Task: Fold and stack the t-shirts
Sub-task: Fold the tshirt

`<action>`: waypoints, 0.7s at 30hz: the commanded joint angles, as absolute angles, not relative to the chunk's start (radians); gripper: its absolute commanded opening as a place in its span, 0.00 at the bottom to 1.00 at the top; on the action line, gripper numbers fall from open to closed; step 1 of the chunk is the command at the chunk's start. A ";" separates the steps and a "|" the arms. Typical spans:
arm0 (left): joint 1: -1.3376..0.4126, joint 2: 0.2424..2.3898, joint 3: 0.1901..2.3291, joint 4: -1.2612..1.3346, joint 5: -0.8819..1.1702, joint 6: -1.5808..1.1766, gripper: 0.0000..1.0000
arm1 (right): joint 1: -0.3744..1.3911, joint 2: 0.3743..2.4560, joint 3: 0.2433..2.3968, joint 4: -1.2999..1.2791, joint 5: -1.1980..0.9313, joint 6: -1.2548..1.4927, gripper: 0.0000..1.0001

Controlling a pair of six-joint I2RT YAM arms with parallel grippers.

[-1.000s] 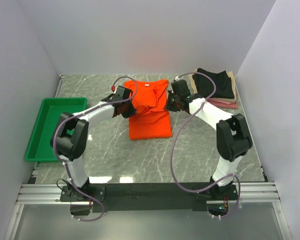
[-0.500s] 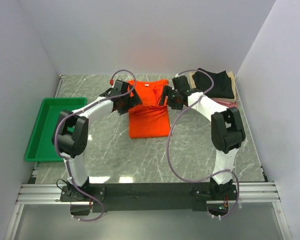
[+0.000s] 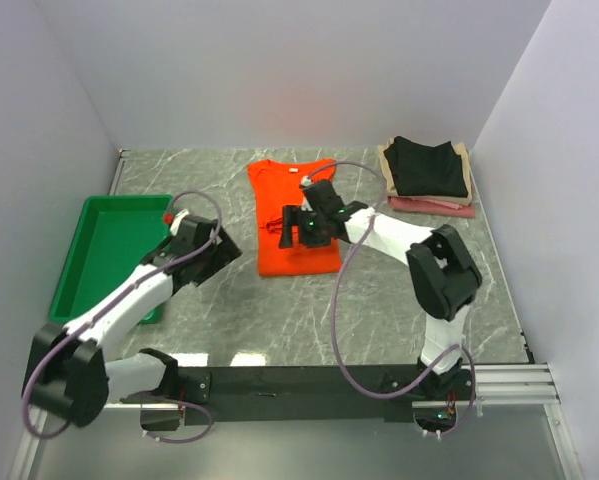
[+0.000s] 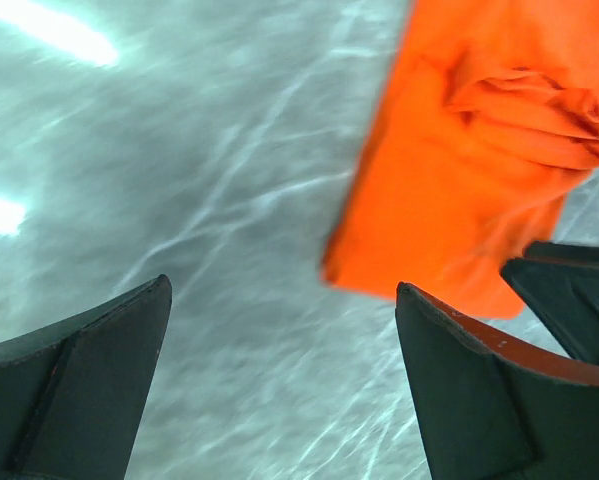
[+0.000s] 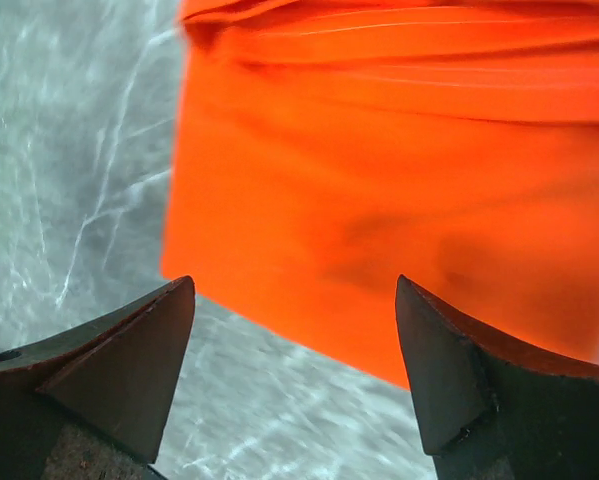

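The orange t-shirt (image 3: 291,186) lies folded in a long rectangle on the marble table, collar end toward the back wall. My right gripper (image 3: 285,226) hovers open over its middle, pointing left, with orange cloth (image 5: 399,170) and bare table between its fingers (image 5: 294,282). My left gripper (image 3: 225,256) is open over bare table to the left of the shirt's near corner (image 4: 419,230), nothing between its fingers (image 4: 284,285). Folded black, beige and pink t-shirts (image 3: 426,170) sit stacked at the back right.
A green plastic tray (image 3: 91,262) stands at the left edge, just beside my left arm. White walls close in the table on three sides. Grey marble table (image 3: 379,300) stretches in front of the shirt.
Both grippers have opened and let go of the orange shirt. My left arm pulled back toward the front left; my right gripper swung down over the shirt's middle.
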State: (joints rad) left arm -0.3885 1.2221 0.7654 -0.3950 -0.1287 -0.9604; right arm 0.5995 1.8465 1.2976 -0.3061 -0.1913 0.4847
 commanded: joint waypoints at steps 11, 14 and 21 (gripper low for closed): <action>-0.371 0.996 0.611 -0.483 -0.150 -1.040 0.99 | 0.635 2.097 1.548 -0.247 -0.224 0.463 0.88; -0.371 1.000 0.592 -0.454 -0.117 -1.039 0.99 | 0.637 2.123 1.586 -0.221 -0.177 0.465 0.88; -0.370 1.003 0.584 -0.446 -0.115 -1.037 0.99 | 0.627 2.206 1.749 -0.271 -0.123 0.433 0.88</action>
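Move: The red t-shirt's crosswise sleeve fold has its left end some 8 cm ahead of the right hand, about 8 cm to its left and roughly 5 cm below. The collar lies about 28 cm ahead and 1 cm left of that hand; the middle of the hem is some 9 cm behind it, level sideways. From the left hand, the fold's left end is about 14 cm ahead and 16 cm to the right. The t-shirt's sleeve fold is approached by the open right hand, which travels low over the cloth, first leftward and sinking, then more forward with a slight lift, about 6 cm each way in all, to bring its fingers close to the fold's left end. The open left hand draws back about 5 cm, slightly left and down, away from the shirt, then stays clear. ##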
